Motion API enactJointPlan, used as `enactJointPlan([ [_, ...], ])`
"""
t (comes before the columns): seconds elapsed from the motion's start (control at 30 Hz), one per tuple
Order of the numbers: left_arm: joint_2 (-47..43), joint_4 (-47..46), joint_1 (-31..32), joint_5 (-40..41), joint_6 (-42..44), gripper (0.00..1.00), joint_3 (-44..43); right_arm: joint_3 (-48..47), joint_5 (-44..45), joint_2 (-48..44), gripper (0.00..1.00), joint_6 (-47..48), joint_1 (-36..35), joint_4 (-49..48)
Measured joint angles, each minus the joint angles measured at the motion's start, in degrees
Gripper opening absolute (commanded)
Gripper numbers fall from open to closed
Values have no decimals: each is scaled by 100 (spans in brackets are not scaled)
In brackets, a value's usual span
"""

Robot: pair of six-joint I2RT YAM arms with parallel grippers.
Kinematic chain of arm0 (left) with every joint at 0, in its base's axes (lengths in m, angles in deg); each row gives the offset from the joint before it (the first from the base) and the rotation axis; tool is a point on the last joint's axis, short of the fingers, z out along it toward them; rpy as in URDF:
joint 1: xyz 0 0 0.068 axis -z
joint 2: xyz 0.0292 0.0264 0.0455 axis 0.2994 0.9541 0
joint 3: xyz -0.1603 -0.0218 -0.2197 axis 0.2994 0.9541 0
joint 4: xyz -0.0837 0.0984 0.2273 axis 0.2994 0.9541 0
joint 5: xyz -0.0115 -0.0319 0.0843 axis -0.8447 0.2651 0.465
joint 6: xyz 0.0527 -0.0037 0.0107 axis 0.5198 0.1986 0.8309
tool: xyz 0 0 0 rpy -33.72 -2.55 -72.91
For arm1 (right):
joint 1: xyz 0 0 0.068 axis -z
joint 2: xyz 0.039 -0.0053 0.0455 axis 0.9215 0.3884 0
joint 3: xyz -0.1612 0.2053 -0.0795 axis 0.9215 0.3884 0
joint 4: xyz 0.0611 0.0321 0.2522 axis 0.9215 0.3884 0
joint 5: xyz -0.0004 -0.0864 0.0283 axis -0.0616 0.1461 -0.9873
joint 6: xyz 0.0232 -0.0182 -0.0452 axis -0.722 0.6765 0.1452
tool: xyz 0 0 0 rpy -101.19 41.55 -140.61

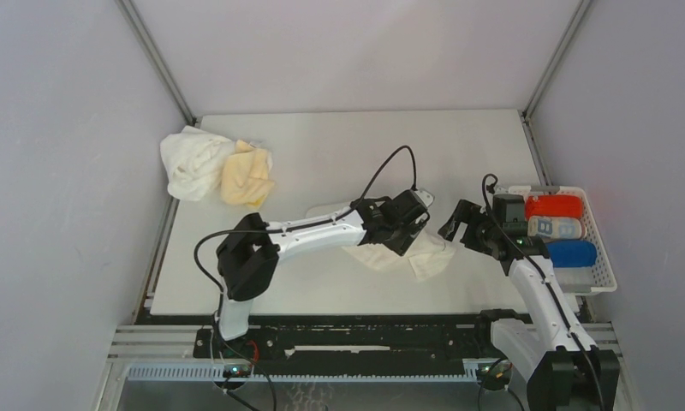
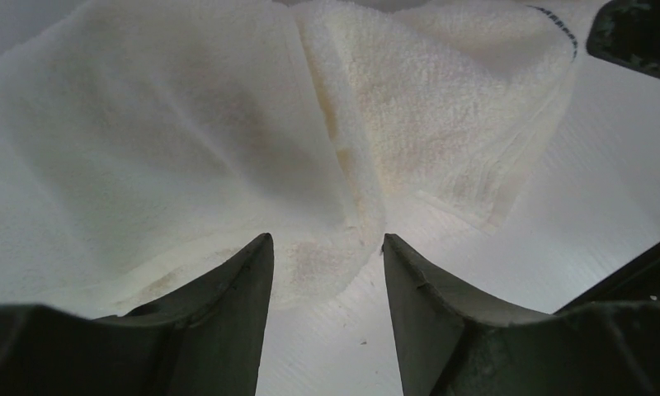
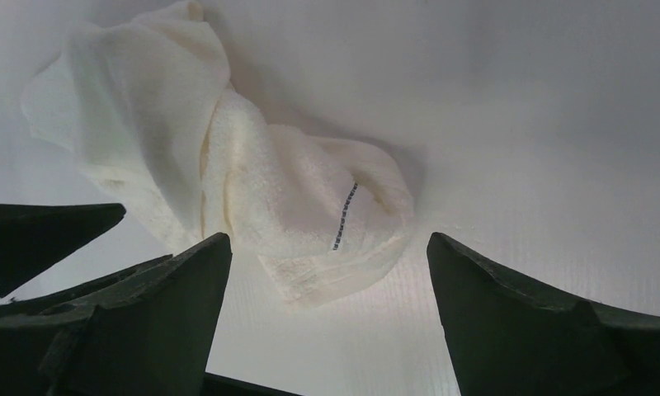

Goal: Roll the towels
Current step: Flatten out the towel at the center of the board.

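A crumpled cream towel [image 1: 416, 254] lies on the table in front of both arms. My left gripper [image 1: 413, 224] hovers low over its middle, jaws open. In the left wrist view the towel [image 2: 228, 140] fills the upper and left part of the frame, and a corner of it lies flat between the tips of the left gripper [image 2: 327, 247]. My right gripper [image 1: 459, 224] stands wide open just right of the cloth. In the right wrist view the towel [image 3: 252, 181] lies ahead of the right gripper [image 3: 328, 243], with its near part showing between the fingertips. A white towel [image 1: 192, 161] and a pale yellow-orange towel [image 1: 247, 175] sit bunched at the back left.
A white slatted basket [image 1: 603, 253] stands at the right edge. It holds a red roll [image 1: 553, 205], a light-blue patterned roll [image 1: 555, 227] and a royal blue roll [image 1: 572, 253]. Grey walls close in the table on three sides.
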Motion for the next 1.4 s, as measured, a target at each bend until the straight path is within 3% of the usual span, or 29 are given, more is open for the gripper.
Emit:
enactJointPlan([
  [0.57, 793, 136, -4, 61, 76, 54, -144, 59, -164, 0, 88, -17, 11, -133],
  [0.77, 892, 175, -4, 225, 87, 25, -170, 59, -188, 0, 88, -17, 11, -136],
  [0.93, 870, 223, -7, 393, 87, 17, -170, 59, -238, 0, 87, -17, 11, -138],
  [1.2, 81, 527, -188, 496, 87, 13, -168, 59, -299, 0, 87, -13, -9, -157],
  [1.4, -824, 621, -743, 271, 46, 14, -129, 59, -382, 116, 87, 2, -181, -273],
])
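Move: From the left gripper, the middle of the crumpled white towel is roughly 3 cm to the left, 1 cm ahead and 6 cm below, with part of the towel right under the fingers. The yellow towel lies some 39 cm to the left and 18 cm farther out; the basket is about 39 cm to the right, level fore and aft, 4 cm below. From the right gripper, the white towel's middle is about 15 cm left, 1 cm back and 6 cm down. Bring the left gripper about 6 cm nearly straight down onto the white towel with the fingers half open, then shut them to pinch a fold. Keeping hold, lift some 12 cm, carrying the fold left and forward about 5 cm each way, with a slight counter-clockwise turn late in the lift. ##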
